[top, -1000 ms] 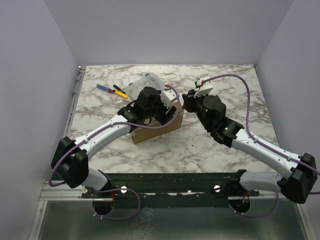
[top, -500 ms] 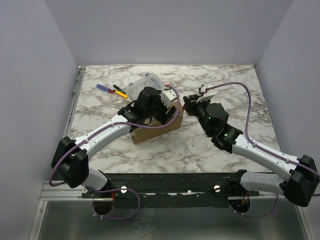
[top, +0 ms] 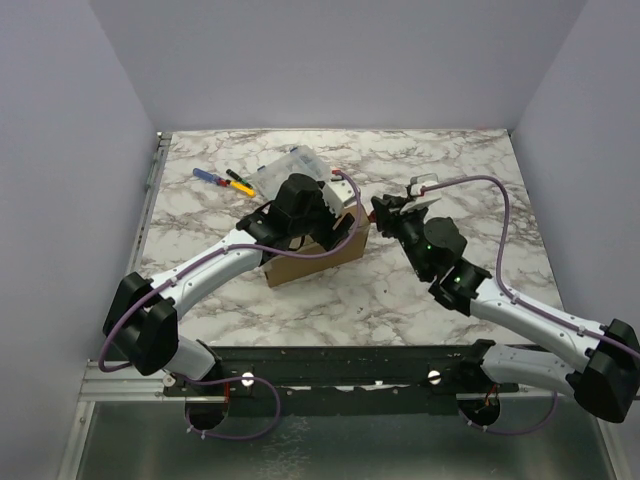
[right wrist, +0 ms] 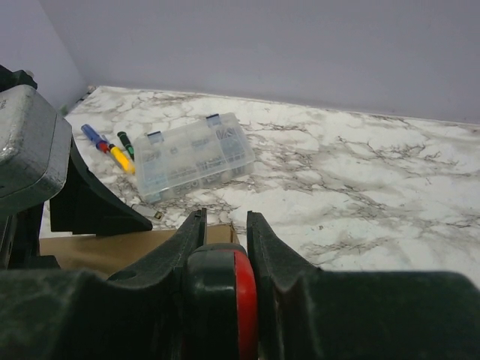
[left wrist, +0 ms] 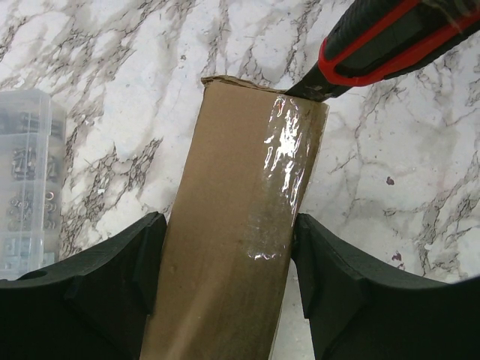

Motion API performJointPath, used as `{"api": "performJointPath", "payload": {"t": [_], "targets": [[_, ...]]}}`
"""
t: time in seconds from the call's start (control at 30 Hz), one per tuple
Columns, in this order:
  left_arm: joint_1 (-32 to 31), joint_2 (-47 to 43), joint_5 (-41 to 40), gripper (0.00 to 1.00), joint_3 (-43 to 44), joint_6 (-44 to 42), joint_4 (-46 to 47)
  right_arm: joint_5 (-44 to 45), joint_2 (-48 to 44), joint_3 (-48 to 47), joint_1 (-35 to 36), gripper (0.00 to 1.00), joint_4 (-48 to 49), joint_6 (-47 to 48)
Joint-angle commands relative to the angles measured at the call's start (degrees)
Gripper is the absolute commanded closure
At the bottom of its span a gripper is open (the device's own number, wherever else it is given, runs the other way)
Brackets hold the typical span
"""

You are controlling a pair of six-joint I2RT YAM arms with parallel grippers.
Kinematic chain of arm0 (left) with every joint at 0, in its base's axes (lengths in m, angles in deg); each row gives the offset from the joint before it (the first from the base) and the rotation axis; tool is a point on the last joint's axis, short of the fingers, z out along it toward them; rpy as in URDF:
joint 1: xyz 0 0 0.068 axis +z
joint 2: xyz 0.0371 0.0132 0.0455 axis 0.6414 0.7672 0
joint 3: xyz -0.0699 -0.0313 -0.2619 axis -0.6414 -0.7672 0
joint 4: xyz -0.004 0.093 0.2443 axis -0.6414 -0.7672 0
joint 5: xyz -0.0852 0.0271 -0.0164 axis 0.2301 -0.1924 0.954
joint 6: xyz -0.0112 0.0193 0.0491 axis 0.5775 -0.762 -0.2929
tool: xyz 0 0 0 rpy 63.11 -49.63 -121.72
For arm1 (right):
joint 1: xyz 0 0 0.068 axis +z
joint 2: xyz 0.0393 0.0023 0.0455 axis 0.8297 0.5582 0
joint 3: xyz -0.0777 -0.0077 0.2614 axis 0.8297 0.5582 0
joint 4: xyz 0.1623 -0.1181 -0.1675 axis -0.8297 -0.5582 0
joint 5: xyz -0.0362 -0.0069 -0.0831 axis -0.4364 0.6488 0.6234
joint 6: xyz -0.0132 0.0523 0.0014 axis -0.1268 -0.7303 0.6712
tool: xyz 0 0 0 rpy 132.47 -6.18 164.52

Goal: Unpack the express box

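The express box [top: 305, 264], brown cardboard, stands on edge in the middle of the table. My left gripper [top: 318, 218] is shut on it from above; in the left wrist view the fingers clamp both faces of the box [left wrist: 225, 300]. Clear tape [left wrist: 289, 165] runs over its top edge. My right gripper [top: 388, 214] is shut on a red and black utility knife [right wrist: 221, 300]. The knife's tip [left wrist: 319, 88] touches the box's far taped corner. The box edge shows just past my right gripper [right wrist: 225, 221].
A clear plastic compartment case [top: 287, 168] lies just behind the box, also in the right wrist view [right wrist: 191, 154]. Small screwdrivers [top: 225, 180] lie left of it. A metal rail [top: 152, 170] runs along the table's left edge. Walls close three sides.
My right arm has moved only slightly, with the knife staying at the box's right end. My left arm and the box have held still.
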Motion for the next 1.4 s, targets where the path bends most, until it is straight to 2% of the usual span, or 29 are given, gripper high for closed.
{"api": "performJointPath", "payload": {"t": [0.0,0.2,0.33,0.5,0.73,0.87,1.07,1.23,1.3,1.37], "targets": [[0.40,3.92,1.03,0.36,-1.67,3.71,-6.66,-2.32,-2.71,3.83,0.84,0.99,2.84,1.04],[0.43,3.81,0.77,0.36,-1.62,3.86,-6.66,-3.14,-2.07,4.97,0.92,0.99,6.58,1.25],[0.29,4.52,0.99,0.37,-1.52,4.20,-6.66,1.29,-0.80,-1.36,0.92,0.99,-0.47,-1.05],[-0.61,4.93,1.33,0.37,-1.44,4.36,-6.62,2.65,-2.24,-8.43,0.92,0.99,-6.10,-1.53],[-1.73,4.47,1.05,0.37,-1.40,4.59,-6.70,5.74,-2.91,-13.30,0.87,0.99,-8.00,-0.49],[-2.31,4.72,0.34,0.36,-0.85,6.79,-5.90,13.01,-5.00,-14.02,0.83,0.99,-8.61,0.78],[-5.34,8.05,-2.89,0.36,2.55,15.71,-0.73,30.33,-9.86,-10.10,0.83,0.99,-8.21,4.65],[-7.56,12.91,-7.83,0.36,8.95,18.00,0.06,31.80,-18.16,-5.45,0.83,0.99,-13.81,-0.23],[-9.30,15.06,-11.90,0.31,11.30,18.11,0.11,30.13,-21.77,-4.19,0.83,0.99,-16.62,-2.50],[-11.21,17.07,-14.74,0.19,13.70,18.16,0.03,27.66,-24.19,-3.17,0.83,0.99,-18.79,-3.52]]}}
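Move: The right hand holds the utility knife, its blade at the box's taped right end, about 9 cm below that hand, 2 cm ahead and 4 cm left. From the left hand, which grips the standing box, that end is some 7 cm right, 3 cm ahead and about level. The clear parts case lies about 18 cm ahead, 10 cm left and 13 cm below the left hand; the yellow screwdriver sits some 12 cm farther left. Upward, after a small drag back and right, the right hand pulls the knife clear of the box's taped end, rising about 10 cm, then swings some 13 cm right and slightly back, turning clockwise. The left hand keeps its grip and carries the box right about 7 cm, mostly late, turning slightly counter-clockwise. ##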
